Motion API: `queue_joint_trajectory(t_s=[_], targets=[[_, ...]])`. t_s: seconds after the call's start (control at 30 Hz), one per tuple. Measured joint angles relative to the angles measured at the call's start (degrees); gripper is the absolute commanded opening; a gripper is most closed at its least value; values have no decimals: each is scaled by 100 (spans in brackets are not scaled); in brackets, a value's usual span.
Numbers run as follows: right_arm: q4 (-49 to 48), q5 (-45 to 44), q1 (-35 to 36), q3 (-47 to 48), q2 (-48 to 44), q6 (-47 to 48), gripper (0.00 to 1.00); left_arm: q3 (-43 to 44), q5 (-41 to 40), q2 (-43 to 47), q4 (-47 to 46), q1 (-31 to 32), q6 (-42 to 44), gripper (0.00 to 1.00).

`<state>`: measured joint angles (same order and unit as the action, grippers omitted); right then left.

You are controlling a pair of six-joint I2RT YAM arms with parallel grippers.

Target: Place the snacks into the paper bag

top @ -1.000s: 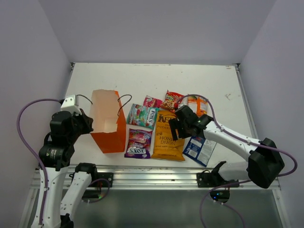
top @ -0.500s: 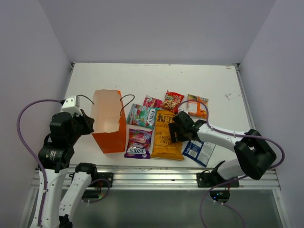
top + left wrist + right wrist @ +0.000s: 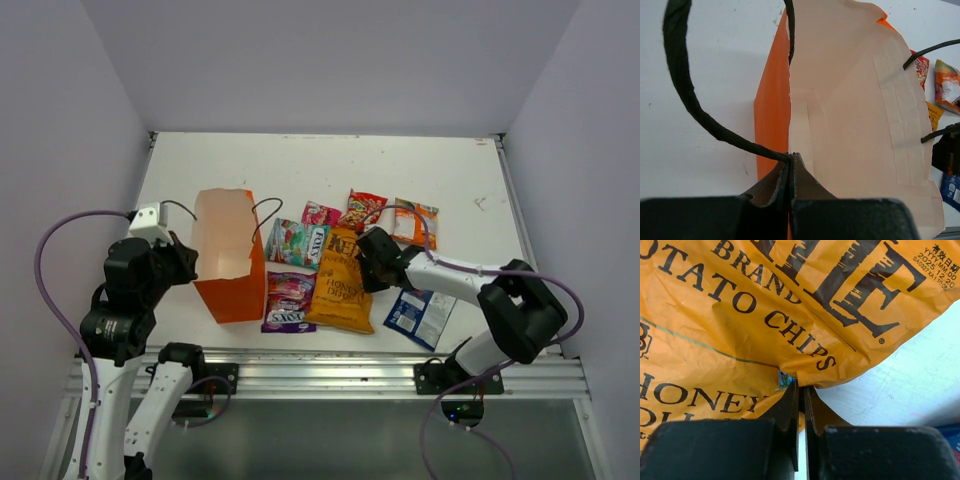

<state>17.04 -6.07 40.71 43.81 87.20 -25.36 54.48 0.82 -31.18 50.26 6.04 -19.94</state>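
Note:
The orange paper bag stands upright at the left, its mouth open and its pale inside showing. My left gripper is shut on the bag's near rim by a dark cord handle. My right gripper is shut on the right edge of the large orange-yellow Honey Dijon chip bag, which fills the right wrist view and lies tilted. Teal and purple Fox's packets lie beside the bag. Pink, red, orange and blue-white packets lie around.
The white table is walled at the back and both sides. A metal rail runs along the near edge by the arm bases. My right arm lies low across the table over the blue-white packet's corner.
My right gripper has moved left and closed on the Honey Dijon bag's edge, dragging and tilting the bag leftwards. The left gripper and paper bag have stayed put.

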Motion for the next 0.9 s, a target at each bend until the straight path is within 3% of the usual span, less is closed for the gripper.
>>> queue_joint_trajectory(t_s=[0.1,0.2,0.3,0.47,0.67,0.8,0.9], targets=[[544,-68,35,181,-164,-15,0,0,0,-2,0,0,0,0],[1679,-450,98,1003,-525,52,0,0,0,-13,0,0,0,0],[2496,-903,179,2634,-706,205,0,0,0,-37,-2,0,0,0],[2922,-1759,337,5174,-645,623,0,4,0,-105,-9,0,0,0],[2918,-2546,852,7801,354,1228,0,7,17,-173,-39,4,0,0],[2874,-2815,1294,9506,1606,1650,0,7,35,-188,-52,4,0,0],[2594,-2962,1709,10227,2343,2020,0,7,46,-197,-68,4,0,0]])
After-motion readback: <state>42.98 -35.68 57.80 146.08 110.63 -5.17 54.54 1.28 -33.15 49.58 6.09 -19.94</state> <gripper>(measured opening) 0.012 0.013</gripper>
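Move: The right hand, its fingers already shut on the edge of the orange chip bag, has the paper bag about 27 cm to its left and 2 cm ahead, its middle some 11 cm higher. Nearly level in height, the teal pouch lies 11 cm ahead and 16 cm left, the purple packet 3 cm back and 17 cm left. From the left hand, the paper bag's middle is about 5 cm ahead, 5 cm right and 13 cm below. The right hand hoists the still-pinched chip bag some 45 cm, fingers tipping up, then swings about 15 cm left. ##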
